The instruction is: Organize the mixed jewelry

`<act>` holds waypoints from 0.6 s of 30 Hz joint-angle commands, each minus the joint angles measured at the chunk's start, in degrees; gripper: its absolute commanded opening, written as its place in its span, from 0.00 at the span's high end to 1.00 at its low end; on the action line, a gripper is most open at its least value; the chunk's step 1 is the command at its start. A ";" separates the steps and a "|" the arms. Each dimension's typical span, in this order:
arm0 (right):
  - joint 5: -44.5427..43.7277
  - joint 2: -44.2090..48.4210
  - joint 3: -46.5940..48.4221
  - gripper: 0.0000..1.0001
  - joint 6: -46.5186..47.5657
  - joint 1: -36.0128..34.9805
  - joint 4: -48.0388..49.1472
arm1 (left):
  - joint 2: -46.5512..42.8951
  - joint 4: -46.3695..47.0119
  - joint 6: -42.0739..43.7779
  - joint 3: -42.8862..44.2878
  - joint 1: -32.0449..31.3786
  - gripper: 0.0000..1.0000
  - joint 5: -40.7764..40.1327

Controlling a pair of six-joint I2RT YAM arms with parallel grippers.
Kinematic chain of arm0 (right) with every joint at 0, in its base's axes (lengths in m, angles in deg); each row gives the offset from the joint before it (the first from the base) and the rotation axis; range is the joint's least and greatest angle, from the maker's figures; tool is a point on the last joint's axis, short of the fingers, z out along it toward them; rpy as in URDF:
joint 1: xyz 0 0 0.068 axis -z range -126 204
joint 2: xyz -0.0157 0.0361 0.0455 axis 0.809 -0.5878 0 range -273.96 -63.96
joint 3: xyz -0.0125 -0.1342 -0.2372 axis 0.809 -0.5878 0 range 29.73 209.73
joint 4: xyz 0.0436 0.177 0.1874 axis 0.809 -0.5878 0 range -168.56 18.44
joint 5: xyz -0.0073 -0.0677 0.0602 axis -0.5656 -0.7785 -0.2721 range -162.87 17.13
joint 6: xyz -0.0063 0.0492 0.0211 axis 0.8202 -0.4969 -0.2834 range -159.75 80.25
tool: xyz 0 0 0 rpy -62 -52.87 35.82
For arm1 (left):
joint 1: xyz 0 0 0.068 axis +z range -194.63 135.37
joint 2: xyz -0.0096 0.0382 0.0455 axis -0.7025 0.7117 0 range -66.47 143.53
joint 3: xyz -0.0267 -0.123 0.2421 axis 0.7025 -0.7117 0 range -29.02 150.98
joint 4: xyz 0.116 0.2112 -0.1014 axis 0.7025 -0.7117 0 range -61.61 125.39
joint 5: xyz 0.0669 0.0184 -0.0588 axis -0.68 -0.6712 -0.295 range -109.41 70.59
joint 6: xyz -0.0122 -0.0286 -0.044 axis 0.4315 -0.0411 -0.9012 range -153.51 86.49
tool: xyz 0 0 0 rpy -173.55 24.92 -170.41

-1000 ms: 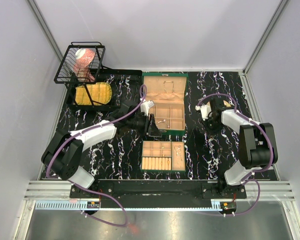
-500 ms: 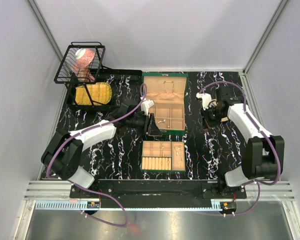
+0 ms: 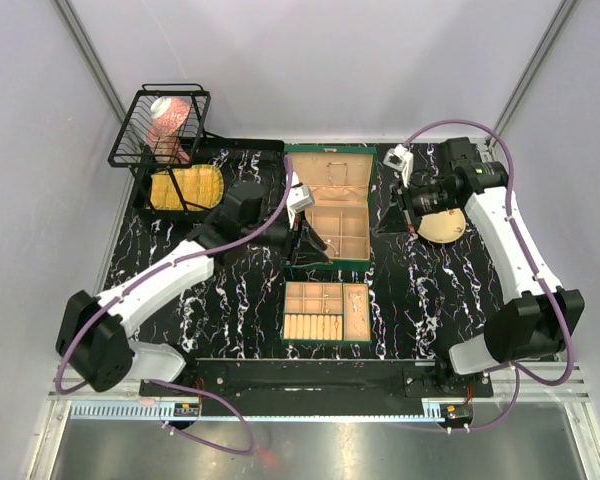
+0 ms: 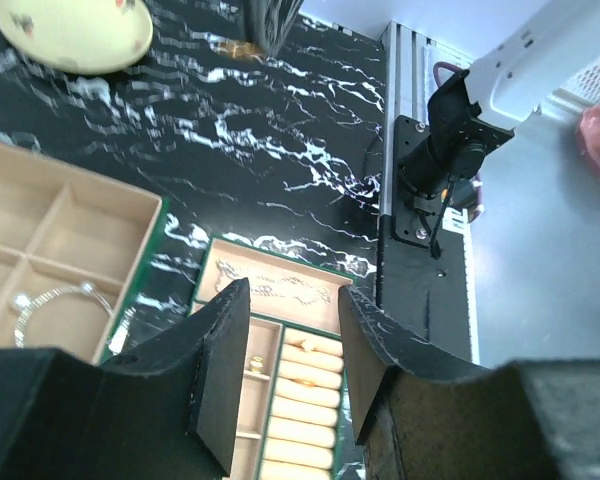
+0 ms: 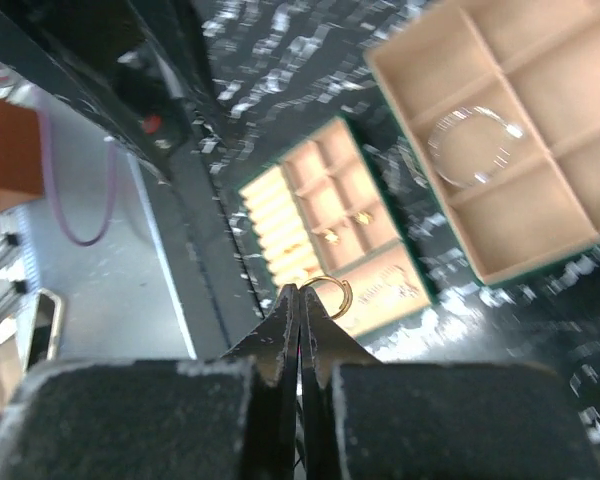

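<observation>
My right gripper (image 5: 302,292) is shut on a small open gold hoop (image 5: 330,293) that sticks out at its tips. It hangs in the air between the green box (image 3: 330,150) and the round tan plate (image 3: 447,226); from above the right gripper (image 3: 390,222) looks dark and pointed. My left gripper (image 4: 292,300) is open and holds nothing, raised by the box's left front edge (image 3: 307,243). A slim bangle (image 4: 55,305) lies in a box compartment (image 5: 475,148). The green tray (image 3: 313,313) holds a fine chain (image 4: 280,290) and small gold bits (image 5: 330,235).
A black wire basket (image 3: 160,125) with a pink object stands at the back left, above a black tray with a yellow item (image 3: 185,188). The tan plate (image 4: 75,30) lies right of the box. The arm bases sit on the near rail.
My right arm has risen off the plate and swung up and left, the hoop in its shut jaws. My left arm has stretched out and lifted, its gripper staying by the box.
</observation>
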 commanded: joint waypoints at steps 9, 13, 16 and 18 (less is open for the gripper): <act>17.35 -9.79 15.04 1.00 14.27 -10.93 -21.92 | -3.40 -6.57 23.81 8.46 -1.98 0.55 -1.22; 19.19 -11.46 17.59 1.00 17.54 -11.28 -26.85 | -2.96 -6.49 23.99 9.34 -2.07 0.55 0.27; 19.81 -12.34 17.77 1.00 18.69 -11.19 -28.26 | -3.05 -5.96 22.94 9.34 -2.60 0.54 1.06; 19.99 -12.69 17.60 1.00 18.60 -11.45 -28.35 | -3.14 -5.96 23.11 9.52 -3.56 0.54 0.45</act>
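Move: The left gripper, half open and pointing right, has the gold ring about 12 cm to its right and some 4 cm ahead, roughly level. The right fingers hold that ring; the open left fingers lie about 12 cm left of them and 4 cm back. Below the left hand, the jewelry box sits about 12 cm ahead and 1 cm right, 20 cm down; the small tray 7 cm back, 1 cm right, 22 cm down. Leftward and rising, the right hand carries the still-pinched gold ring about 8 cm towards the left gripper, drawing back a little before easing forward, while its fingers swing counter-clockwise and lift nearer level. The left hand rises about 4 cm with it, rolling some 20 degrees so its forward side lifts, fingers staying half open. ##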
